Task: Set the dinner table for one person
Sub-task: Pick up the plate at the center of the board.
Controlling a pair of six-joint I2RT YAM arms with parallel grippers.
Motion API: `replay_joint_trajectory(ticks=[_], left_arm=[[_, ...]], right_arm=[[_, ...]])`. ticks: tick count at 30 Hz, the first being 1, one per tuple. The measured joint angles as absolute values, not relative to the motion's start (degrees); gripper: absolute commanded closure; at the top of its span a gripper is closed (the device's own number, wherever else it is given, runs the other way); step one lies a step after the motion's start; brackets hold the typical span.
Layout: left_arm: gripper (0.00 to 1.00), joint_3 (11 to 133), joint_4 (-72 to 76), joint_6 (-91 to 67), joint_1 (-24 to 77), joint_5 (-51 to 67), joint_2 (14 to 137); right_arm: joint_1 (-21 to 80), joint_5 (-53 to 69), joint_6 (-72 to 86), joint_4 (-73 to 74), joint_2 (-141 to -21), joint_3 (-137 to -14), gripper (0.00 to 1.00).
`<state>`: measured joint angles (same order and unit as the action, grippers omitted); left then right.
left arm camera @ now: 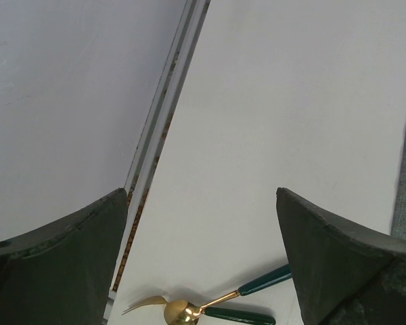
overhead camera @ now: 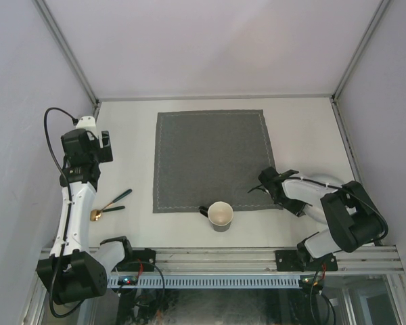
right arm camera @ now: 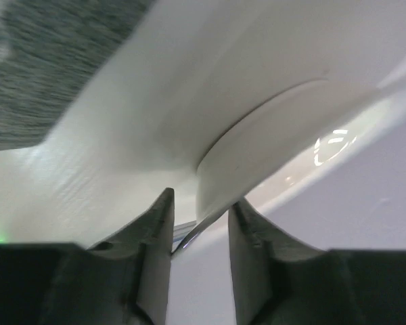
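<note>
The dinner table (overhead camera: 304,128) carries a grey stitched mat (overhead camera: 210,159) in its middle. A pale cup (overhead camera: 220,215) with a dark handle stands at the mat's near edge. A gold spoon (left arm camera: 179,313) and a gold fork (left arm camera: 142,302), both green-handled, lie crossed at the near left. My left gripper (left arm camera: 201,193) hangs open high above them, holding nothing. My right gripper (right arm camera: 203,200) is low by the mat's near right corner, shut on the rim of a white plate (right arm camera: 271,149) that slants between its fingers. In the top view the right arm (overhead camera: 304,196) hides most of the plate.
An aluminium rail (left arm camera: 159,135) runs along the table's left edge beside a pale wall. The spoon and fork (overhead camera: 111,203) lie between the left arm and the mat. The mat's corner (right arm camera: 47,61) shows beyond the right gripper's fingers.
</note>
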<state>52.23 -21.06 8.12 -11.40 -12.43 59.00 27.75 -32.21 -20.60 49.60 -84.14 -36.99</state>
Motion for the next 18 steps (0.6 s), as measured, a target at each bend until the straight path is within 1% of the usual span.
replay_joint_trajectory(ticks=[1, 2, 5, 7, 18], left_arm=[[0.06, 52.2, -21.1, 8.1, -11.4, -12.4, 59.0], [0.06, 52.2, -21.1, 8.1, -11.4, -12.4, 59.0], [0.06, 52.2, -21.1, 8.1, -11.4, -12.4, 59.0], [0.06, 52.2, -21.1, 8.1, -11.4, -12.4, 59.0], [0.06, 52.2, -21.1, 8.1, -11.4, -12.4, 59.0]], right_arm=[[27.7, -32.9, -20.2, 49.5, -84.1, -37.0, 0.98], [27.7, -34.8, -19.7, 49.6, -84.1, -37.0, 1.00], [27.3, -43.1, -20.2, 48.8, -83.9, -37.4, 1.00], [27.1, -45.2, -20.4, 47.7, -83.9, -37.6, 1.00], [26.5, -45.5, -20.7, 45.5, -85.1, -38.1, 1.00]])
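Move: Just ahead and to the right of the right hand lies the plate, its middle about 5 cm forward, 8 cm right and 1 cm lower; its near-left rim already stands between the part-open fingers. The cloth's middle is some 16 cm ahead and 29 cm left, and the mug about 28 cm left and 3 cm back. From the left hand the plate is roughly 76 cm right, 9 cm back and 20 cm below. Closing quickly on the plate's near-left rim, the right fingers pinch it from both sides while the wrist tips about 15 degrees, swinging the fingertips forward and right, towards the plate's middle. With that the grip travels about 3 cm forward, 2 cm right and 2.5 cm up, nearly all of it in a first quick burst; then the hand only creeps forward, keeping the rim pinched. ##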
